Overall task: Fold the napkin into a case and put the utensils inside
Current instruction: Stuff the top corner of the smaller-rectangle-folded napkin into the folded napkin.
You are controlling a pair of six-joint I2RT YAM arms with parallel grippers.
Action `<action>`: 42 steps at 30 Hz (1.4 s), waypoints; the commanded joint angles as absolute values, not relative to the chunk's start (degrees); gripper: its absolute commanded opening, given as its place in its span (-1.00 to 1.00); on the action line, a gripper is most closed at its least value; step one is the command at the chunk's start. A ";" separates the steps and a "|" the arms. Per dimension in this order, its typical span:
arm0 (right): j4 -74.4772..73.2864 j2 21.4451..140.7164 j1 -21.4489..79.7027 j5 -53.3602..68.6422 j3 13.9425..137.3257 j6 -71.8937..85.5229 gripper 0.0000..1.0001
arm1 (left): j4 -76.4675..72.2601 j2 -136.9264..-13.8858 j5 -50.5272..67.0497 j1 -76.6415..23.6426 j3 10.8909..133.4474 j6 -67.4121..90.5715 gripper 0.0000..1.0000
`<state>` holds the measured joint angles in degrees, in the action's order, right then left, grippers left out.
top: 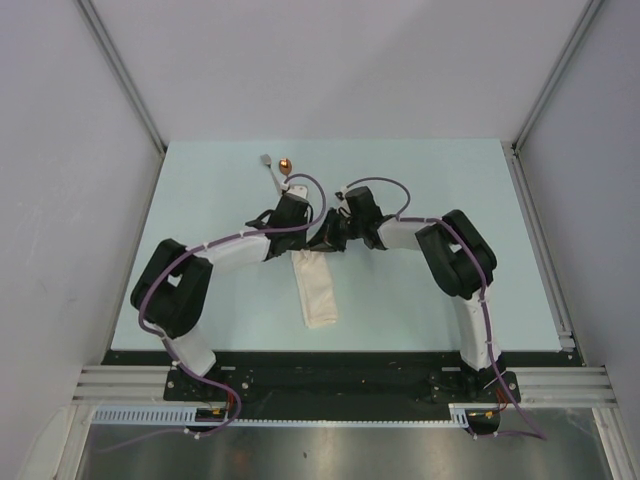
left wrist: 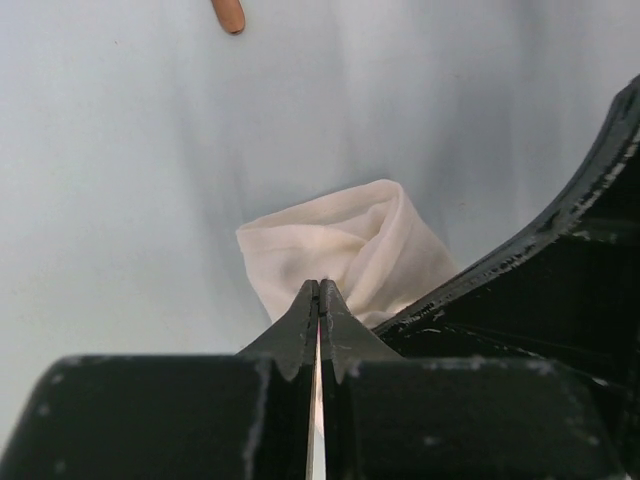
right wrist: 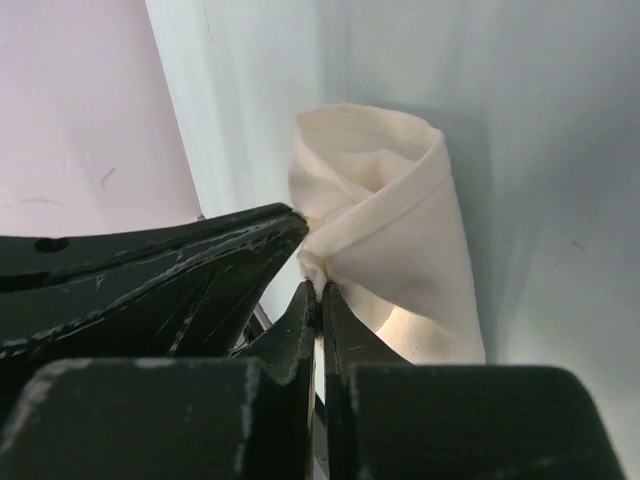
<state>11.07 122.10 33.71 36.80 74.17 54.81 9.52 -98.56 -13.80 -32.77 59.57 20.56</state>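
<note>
The napkin (top: 318, 290) lies as a narrow cream strip in the middle of the table, its far end lifted and puffed open (left wrist: 345, 245). Both grippers meet at that far end. My left gripper (left wrist: 320, 287) is shut, with a thin edge of cloth pinched between its tips. Beside it, my right gripper (right wrist: 320, 290) is shut on the napkin's hem (right wrist: 375, 215). In the top view the left gripper (top: 305, 245) and right gripper (top: 330, 243) sit side by side. The silver fork (top: 267, 166) and the copper-bowled spoon (top: 286, 165) lie on the table beyond them; the tip of the spoon's handle (left wrist: 229, 14) shows at the left wrist view's top edge.
The pale blue table (top: 420, 300) is fenced by grey walls at the sides and back. A metal rail (top: 540, 250) runs along its right edge. The right arm's black body (left wrist: 560, 300) crowds the left wrist view.
</note>
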 commanded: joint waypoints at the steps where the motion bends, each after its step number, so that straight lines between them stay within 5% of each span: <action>1: 12.04 123.48 34.19 35.33 76.20 57.83 -1.00 | 6.68 -94.49 -13.63 -32.96 58.45 22.15 -1.00; 22: 30.86 132.28 34.19 32.70 77.26 64.08 -1.00 | 7.63 -93.87 -12.56 -32.61 57.65 25.75 -1.00; 27: 25.77 130.08 34.01 32.87 76.90 61.45 -1.00 | 9.04 -92.46 -14.77 -31.91 57.57 25.84 -0.51; 42: 19.42 125.16 33.92 31.38 72.95 58.97 -1.00 | 9.85 -100.37 -13.71 -30.41 60.91 22.94 -0.45</action>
<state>20.62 127.24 34.11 31.90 74.13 59.75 9.93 -99.46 -13.39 -30.57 58.17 24.56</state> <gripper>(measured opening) 0.019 0.268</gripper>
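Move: The mouth of the folded napkin lies about 3 cm ahead of the right hand and 1 cm below it; those shut fingers already hold the gathered top corner. From the left hand the mouth is some 2 cm ahead, 2 cm to the right and 2 cm down. The copper spoon's handle end is roughly 9 cm ahead and 3 cm left of the left hand, while the napkin's near end is about 18 cm back and 2 cm right of the right hand. Forward, down and to its left, the right hand carries the pinched corner some 5 cm into the napkin's mouth, then eases 1.5 cm back to the right, still gripping. The left hand first drifts slightly back and right, tilting a little; its shut tips then open about a quarter while it lifts 1 cm, shifts 2 cm left and sinks some 2 cm onto the cloth beside the right fingertips. ##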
